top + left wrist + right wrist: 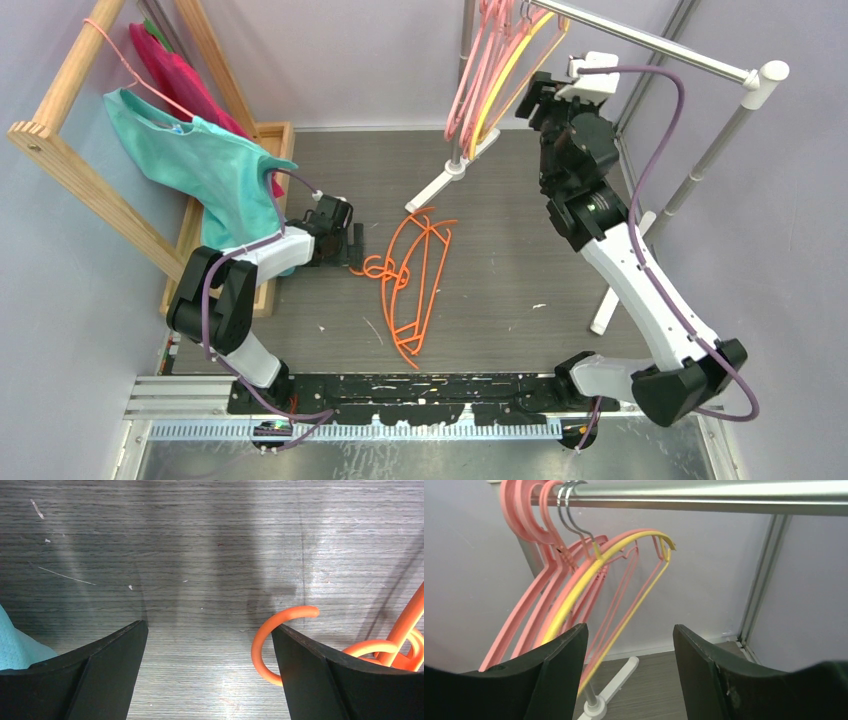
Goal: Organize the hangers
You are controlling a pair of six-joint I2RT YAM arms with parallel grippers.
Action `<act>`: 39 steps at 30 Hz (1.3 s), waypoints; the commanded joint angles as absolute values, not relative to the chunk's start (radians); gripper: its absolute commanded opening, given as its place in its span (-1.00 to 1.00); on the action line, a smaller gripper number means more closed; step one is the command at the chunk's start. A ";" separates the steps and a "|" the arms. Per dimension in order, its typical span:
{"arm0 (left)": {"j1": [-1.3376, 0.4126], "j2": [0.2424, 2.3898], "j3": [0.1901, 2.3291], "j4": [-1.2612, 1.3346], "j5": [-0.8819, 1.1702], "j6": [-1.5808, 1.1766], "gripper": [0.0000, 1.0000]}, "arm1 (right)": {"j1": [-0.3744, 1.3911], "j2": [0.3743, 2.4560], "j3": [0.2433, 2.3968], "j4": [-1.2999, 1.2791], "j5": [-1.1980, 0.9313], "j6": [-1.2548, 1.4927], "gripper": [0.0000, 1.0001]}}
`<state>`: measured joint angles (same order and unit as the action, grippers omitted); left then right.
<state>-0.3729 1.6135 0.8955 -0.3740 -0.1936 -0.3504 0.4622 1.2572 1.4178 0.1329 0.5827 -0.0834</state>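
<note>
Several orange hangers (415,280) lie tangled flat on the table. My left gripper (352,246) sits low beside their hooks, open; in the left wrist view it (210,630) has only bare table between its fingers, and one orange hook (261,642) curls against the inside of the right finger. Pink hangers (468,75) and a yellow hanger (510,65) hang on the metal rail (650,40). My right gripper (532,98) is raised just right of them, open. In the right wrist view it (630,632) holds nothing; the yellow hanger (589,575) and pink hangers (524,615) hang past its left finger.
A wooden rack (70,90) leans at the left, carrying a pink hanger draped with teal cloth (200,160) and red cloth (175,70). The rail's white foot (445,180) rests on the table behind the orange pile; its right post (700,170) stands beside my right arm.
</note>
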 commanded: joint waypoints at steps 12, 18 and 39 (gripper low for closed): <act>-0.374 1.585 0.916 -0.348 -0.172 -0.350 0.96 | 0.612 0.953 1.155 -0.200 0.445 0.139 0.35; -0.374 1.564 0.934 -0.378 -0.199 -0.352 0.96 | 0.833 1.046 0.949 -0.200 0.458 0.268 0.35; -0.371 1.430 1.041 -0.525 -0.255 -0.392 0.96 | 1.097 1.603 0.938 0.037 0.240 0.555 0.34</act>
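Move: The two orange hangers lie far below my empty right hand, their middle about 13 cm back, 21 cm to its left and 49 cm down. The row of hung hangers is some 10 cm ahead and 8 cm left at about hand height; the rack's white foot stands 12 cm ahead, 16 cm left and 48 cm down. From my left hand, the orange hangers' middle is about 4 cm back, 13 cm right and 3 cm below. I back my right hand off the rack about 8 cm, nearly level, then swoop down some 40 cm, across to my left and farther back to the orange hangers. The fingers stay parted while the wrist tips from level to steeply down, swinging counter-clockwise, and I stop short of touching. Late on, my open left hand lifts about 6 cm clear of their hooks. ##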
